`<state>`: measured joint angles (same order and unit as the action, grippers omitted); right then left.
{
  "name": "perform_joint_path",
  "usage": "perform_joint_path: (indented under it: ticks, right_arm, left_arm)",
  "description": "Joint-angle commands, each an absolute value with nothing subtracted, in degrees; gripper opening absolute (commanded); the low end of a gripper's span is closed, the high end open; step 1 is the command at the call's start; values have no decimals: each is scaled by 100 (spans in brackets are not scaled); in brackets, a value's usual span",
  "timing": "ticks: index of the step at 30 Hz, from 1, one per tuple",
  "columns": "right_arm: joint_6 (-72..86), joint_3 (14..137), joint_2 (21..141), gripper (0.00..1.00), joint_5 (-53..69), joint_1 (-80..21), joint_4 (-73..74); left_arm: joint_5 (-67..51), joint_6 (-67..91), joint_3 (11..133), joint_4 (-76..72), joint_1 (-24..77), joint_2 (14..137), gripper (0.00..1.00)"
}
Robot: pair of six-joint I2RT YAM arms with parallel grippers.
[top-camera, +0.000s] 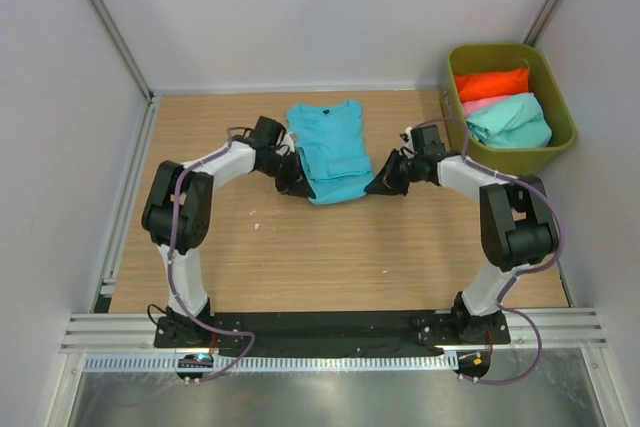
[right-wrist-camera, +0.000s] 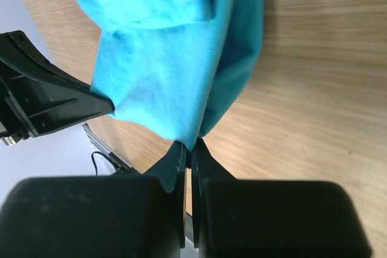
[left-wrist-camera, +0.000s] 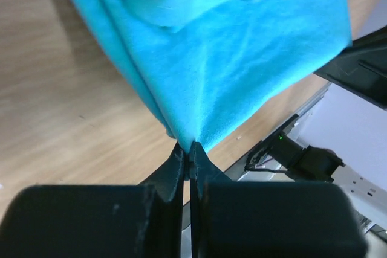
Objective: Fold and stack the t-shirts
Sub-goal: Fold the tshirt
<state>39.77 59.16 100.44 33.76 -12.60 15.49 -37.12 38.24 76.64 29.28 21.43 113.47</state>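
Note:
A turquoise-blue t-shirt lies on the wooden table, its sides folded in to a narrow strip. My left gripper is shut on its near left corner, the cloth pinched at the fingertips. At the near right corner my right gripper is shut on the shirt, hem caught between the jaws. Both corners are raised a little off the wood. Orange-red, pink and mint-green t-shirts lie folded in the bin.
The olive-green bin stands at the back right corner, close behind the right arm. White walls with metal posts close in the table on three sides. A black base rail runs along the near edge.

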Motion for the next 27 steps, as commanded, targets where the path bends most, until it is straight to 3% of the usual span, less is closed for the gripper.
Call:
perform_joint_path:
  ticks: [1, 11, 27]
  right_arm:
    - [3762, 5889, 9247, 2, 3384, -1230, 1740]
    - [3560, 6407, 8376, 1, 3595, -1230, 2610]
    - [3595, 7356, 9244, 1, 3586, -1230, 2338]
  left_arm:
    - [-3657, 3551, 7725, 3032, 2250, 10566, 0]
    - [-3208, 2655, 7823, 3867, 2364, 9414, 0]
    - [-2962, 2505, 8349, 3823, 2127, 9614, 0]
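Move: The left hand holds the t-shirt's near left corner, with the shirt's far edge about 20 cm ahead, 3 cm to its right and 4 cm below. From the right hand, on the near right corner, that far edge lies some 19 cm ahead, 9 cm to the left and 5 cm below. The green basket stands about 18 cm ahead of the right hand and 28 cm to its right, roughly level in height. Both hands, still pinching the t-shirt's near corners, rise about 10 cm, left fingertips tilting forward some 20 degrees. ##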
